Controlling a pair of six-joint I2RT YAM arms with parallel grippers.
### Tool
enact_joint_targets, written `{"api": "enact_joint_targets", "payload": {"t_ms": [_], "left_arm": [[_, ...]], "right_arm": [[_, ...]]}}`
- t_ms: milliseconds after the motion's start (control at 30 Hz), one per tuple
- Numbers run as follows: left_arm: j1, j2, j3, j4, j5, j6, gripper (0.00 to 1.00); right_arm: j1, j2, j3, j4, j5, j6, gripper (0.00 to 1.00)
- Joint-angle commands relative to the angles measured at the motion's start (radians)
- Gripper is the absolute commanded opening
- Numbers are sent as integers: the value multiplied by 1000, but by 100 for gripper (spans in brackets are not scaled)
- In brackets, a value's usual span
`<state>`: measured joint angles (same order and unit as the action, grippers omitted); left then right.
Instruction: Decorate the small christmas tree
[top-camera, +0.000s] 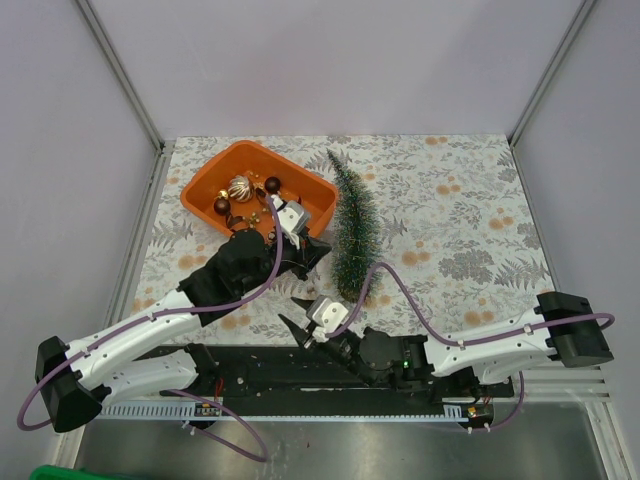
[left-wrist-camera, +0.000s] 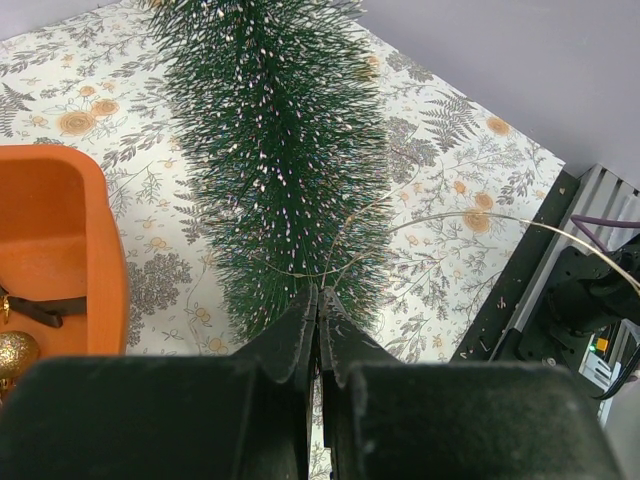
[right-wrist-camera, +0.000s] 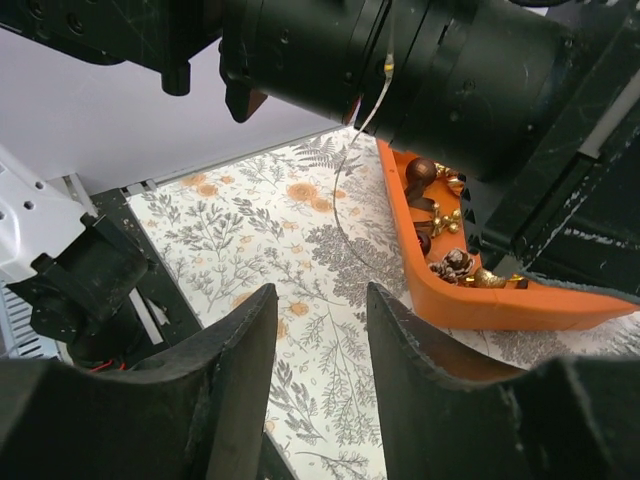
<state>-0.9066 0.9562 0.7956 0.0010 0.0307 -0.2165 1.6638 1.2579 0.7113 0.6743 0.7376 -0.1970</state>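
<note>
The small christmas tree (top-camera: 352, 225) lies on its side on the floral cloth, tip toward the back; in the left wrist view the tree (left-wrist-camera: 280, 150) fills the middle. My left gripper (top-camera: 320, 250) (left-wrist-camera: 320, 295) hovers at the tree's base end, shut on a thin wire (left-wrist-camera: 470, 216) that arcs off to the right. That wire (right-wrist-camera: 345, 215) also hangs down in the right wrist view. My right gripper (top-camera: 293, 315) (right-wrist-camera: 320, 300) is high over the cloth in front of the tree's base, open, with nothing between its fingers.
The orange tray (top-camera: 300, 172) (left-wrist-camera: 60, 200) (right-wrist-camera: 470, 305) stands left of the tree, holding a gold bauble (top-camera: 240, 188), brown baubles (top-camera: 272, 184) and a pinecone (right-wrist-camera: 452, 265). The black base rail (top-camera: 260, 370) runs along the near edge. Grey walls close in the table.
</note>
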Motion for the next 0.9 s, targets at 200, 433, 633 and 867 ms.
{"api": "enact_joint_targets", "payload": {"t_ms": [200,433,633,867], "left_arm": [[5,-20,-12,47,12,-24,5],[6,-20,-18,51,12,-27,5],[6,-19,-22,53,14,-29,5],[6,-22,-29,57,14,-27,5]], "right_arm": [[-22,49,83,116,-20,-119,44],[-27,66,97,123,-21,-139,27],[-29,84,116,116,-20,-147,2],[-26,17,105,44,-17,-91,0]]}}
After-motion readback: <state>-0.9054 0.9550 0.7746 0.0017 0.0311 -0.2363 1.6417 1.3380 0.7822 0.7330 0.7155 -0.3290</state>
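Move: The loose length of gold string hangs about 2 cm ahead of the half-open right fingers and 1 cm to their left, roughly level. From the right hand the Christmas tree stands some 22 cm ahead and 11 cm to the right; the orange box lies about 32 cm ahead, 9 cm to the left, well below. That loose length is roughly 12 cm back and 8 cm left of the left fingers, which already hold the string. The right hand eases left and up about 2 cm towards the loose string, fingers shutting fully around it. ##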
